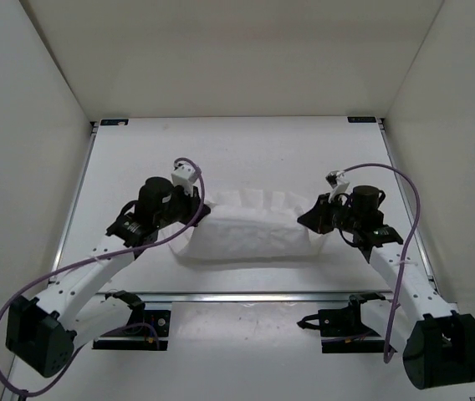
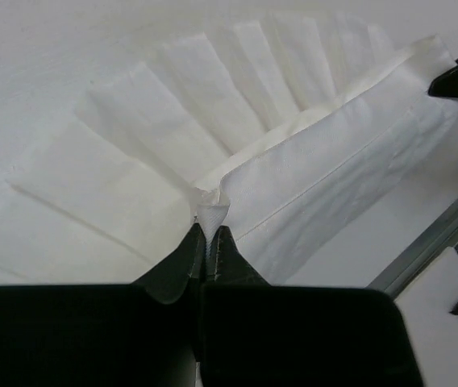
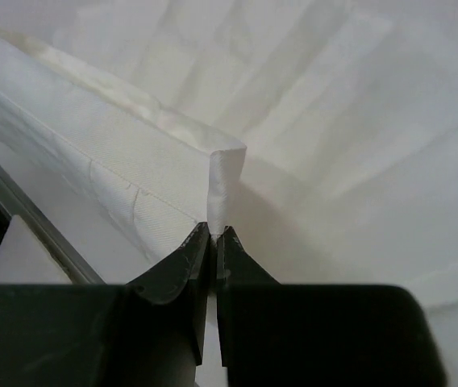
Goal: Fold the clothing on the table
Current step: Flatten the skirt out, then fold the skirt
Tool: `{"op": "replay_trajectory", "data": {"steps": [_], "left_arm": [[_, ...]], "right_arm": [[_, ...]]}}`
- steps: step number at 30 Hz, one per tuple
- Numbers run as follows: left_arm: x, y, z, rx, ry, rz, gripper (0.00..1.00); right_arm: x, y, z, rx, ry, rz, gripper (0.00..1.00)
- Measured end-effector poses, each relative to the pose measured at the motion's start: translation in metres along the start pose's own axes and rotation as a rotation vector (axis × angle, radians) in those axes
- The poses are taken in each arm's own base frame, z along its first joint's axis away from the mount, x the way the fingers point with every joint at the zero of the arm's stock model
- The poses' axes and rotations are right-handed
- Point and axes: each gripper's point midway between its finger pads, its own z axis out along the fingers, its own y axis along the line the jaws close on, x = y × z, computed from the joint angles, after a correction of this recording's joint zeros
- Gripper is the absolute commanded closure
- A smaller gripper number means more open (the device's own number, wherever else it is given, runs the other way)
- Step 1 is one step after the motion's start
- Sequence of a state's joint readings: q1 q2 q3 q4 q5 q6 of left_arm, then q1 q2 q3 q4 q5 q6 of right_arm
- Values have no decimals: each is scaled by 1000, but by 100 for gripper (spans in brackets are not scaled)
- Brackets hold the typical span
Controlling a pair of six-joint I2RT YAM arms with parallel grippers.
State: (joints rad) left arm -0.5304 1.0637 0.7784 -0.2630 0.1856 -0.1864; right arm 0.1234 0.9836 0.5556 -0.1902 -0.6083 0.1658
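The clothing (image 1: 250,230) is a white pleated garment lying across the middle of the table (image 1: 246,150), its near band lifted between the two arms. My left gripper (image 1: 199,214) pinches its left corner, and in the left wrist view the gripper (image 2: 210,234) is shut on a small tab of the clothing (image 2: 310,173). At the right end my right gripper (image 1: 313,222) holds the other corner. The right wrist view shows that gripper (image 3: 214,235) shut on a folded edge of the clothing (image 3: 132,169). The pleats fan out on the table behind the band.
A metal rail (image 1: 246,295) runs along the table's near edge just behind the arm bases. White walls close in the left, right and far sides. Purple cables loop from both arms.
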Motion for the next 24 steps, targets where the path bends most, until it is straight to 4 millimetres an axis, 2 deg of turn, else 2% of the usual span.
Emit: {"op": "replay_trajectory", "data": {"steps": [3, 6, 10, 12, 15, 18, 20, 22, 24], "left_arm": [[-14, -5, -17, 27, -72, -45, 100], [-24, -4, -17, 32, -112, -62, 100], [-11, 0, -4, 27, -57, -76, 100], [-4, 0, -1, 32, -40, -83, 100], [7, 3, -1, 28, -22, -89, 100], [11, 4, -2, 25, -13, -93, 100], [11, 4, -2, 25, -14, -95, 100], [12, 4, -1, 27, -16, -104, 100], [18, 4, -1, 26, -7, -116, 100]], "right_arm": [[-18, 12, -8, -37, -74, -36, 97], [-29, 13, -7, -51, -102, -51, 97], [-21, 3, 3, -33, -58, -17, 94], [-17, 0, 5, -26, -42, -4, 89], [-12, -10, 4, 12, -44, 5, 67], [-4, -19, 2, 47, -42, 19, 56], [0, -20, 0, 55, -43, 25, 42], [0, -20, 1, 51, -47, 24, 36], [2, -18, 2, 44, -43, 25, 22]]}}
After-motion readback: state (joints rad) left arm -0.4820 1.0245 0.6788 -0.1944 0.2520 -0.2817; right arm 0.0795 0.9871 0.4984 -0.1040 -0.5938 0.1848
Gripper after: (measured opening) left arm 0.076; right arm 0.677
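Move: Both hands already hold the skirt by the ends of its waistband, with the cloth stretched between them. The waistband's middle lies about 12 cm to the left hand's right and 1 cm nearer the base. From the right hand it is 12 cm left and 1 cm ahead. The far pleated hem is on the table about 10 cm below, some 8 cm ahead and 10 cm right of the left hand, and from the right hand 10 cm ahead and 11 cm left. Up together by about 3 cm in a quick small bob, then down by 4 cm, both hands end barely below where they began, over nearly the same spot. As the sinking slows, the right fingers open wide and let go of the waistband end, that hand edging a centimetre or two rightward; the left keeps its pinch on its own end. ##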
